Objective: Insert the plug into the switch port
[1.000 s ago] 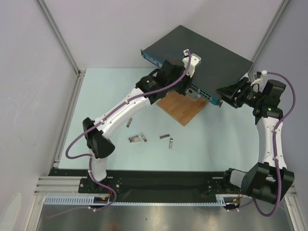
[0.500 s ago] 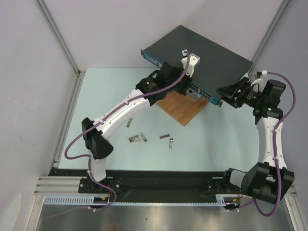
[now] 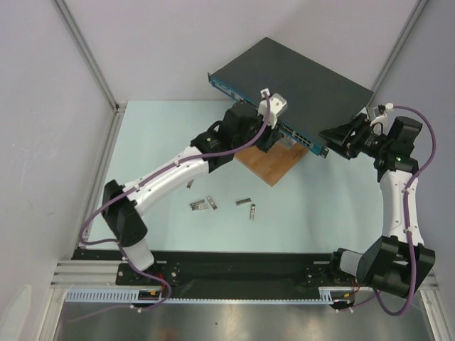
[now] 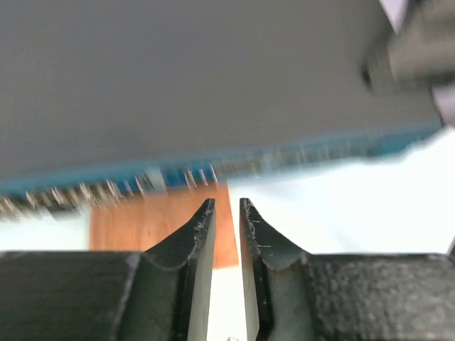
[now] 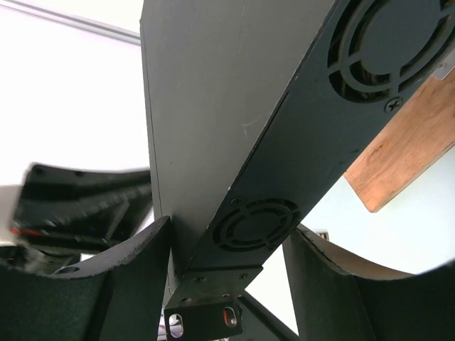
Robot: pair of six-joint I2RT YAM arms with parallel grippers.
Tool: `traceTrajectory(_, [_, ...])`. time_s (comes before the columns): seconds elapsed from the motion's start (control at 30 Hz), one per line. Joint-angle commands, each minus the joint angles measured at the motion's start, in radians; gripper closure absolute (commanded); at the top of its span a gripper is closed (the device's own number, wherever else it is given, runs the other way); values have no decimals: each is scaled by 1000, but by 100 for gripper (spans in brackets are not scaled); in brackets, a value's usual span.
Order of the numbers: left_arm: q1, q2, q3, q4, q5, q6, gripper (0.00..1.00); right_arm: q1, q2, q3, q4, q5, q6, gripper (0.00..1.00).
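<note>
The switch (image 3: 306, 78) is a flat dark grey box whose blue front strip (image 3: 298, 133) faces the left arm, with one edge over a wooden board (image 3: 270, 162). My left gripper (image 3: 269, 139) is just in front of the strip. In the left wrist view the gripper (image 4: 226, 204) has a narrow gap between its jaws with nothing in it, and the blurred strip (image 4: 306, 153) is above it. My right gripper (image 3: 331, 135) is clamped on the switch's right end. In the right wrist view the gripper (image 5: 227, 238) straddles the fan-vent side (image 5: 259, 224). Several small metal plugs (image 3: 202, 205) lie on the table.
More plugs lie near the table's middle (image 3: 244, 202) and by the left forearm (image 3: 190, 182). The board shows under the switch in the left wrist view (image 4: 156, 224) and the right wrist view (image 5: 405, 149). Grey walls and metal posts close in the back and sides.
My left arm has barely moved its gripper from the switch's front, and its elbow has swung left. The right arm and the switch have not moved.
</note>
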Motion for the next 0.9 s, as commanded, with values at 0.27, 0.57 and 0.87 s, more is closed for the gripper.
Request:
traceTrajectory(0.27, [30,-409,-406,-105,284,320,57,-1,83,64,89,-68,-75,33])
traceTrajectory(0.57, [31,-403,-691,-94,290,414,47,-68,60,137,-128,-75,-288,0])
traceTrajectory(0.87, [30,-148,-661,-67,178,448,42,-229,29,165,-293,-132,-458,0])
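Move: From the left hand, beside the switch's port face with the face just ahead and to the right, the dark plug lies on the table about 9 cm back, 5 cm left and some 31 cm lower. The silver plug sits about 4 cm behind it and 3 cm to its right; the wooden board's middle is roughly 16 cm ahead of it and 9 cm to its right. The right hand has the switch's near right corner between its fingers; from there the dark plug lies about 9 cm back, 31 cm left and 30 cm down. The left hand pulls away from the port face, going back and left some 15 cm at nearly the same height, then drops over 20 cm towards the dark and silver plugs while its fingers spread further and tip from nearly level to steeply down. The right hand holds its grip on the switch corner at first, then opens fully to let go and backs off about 6 cm to the right, away from the switch. ##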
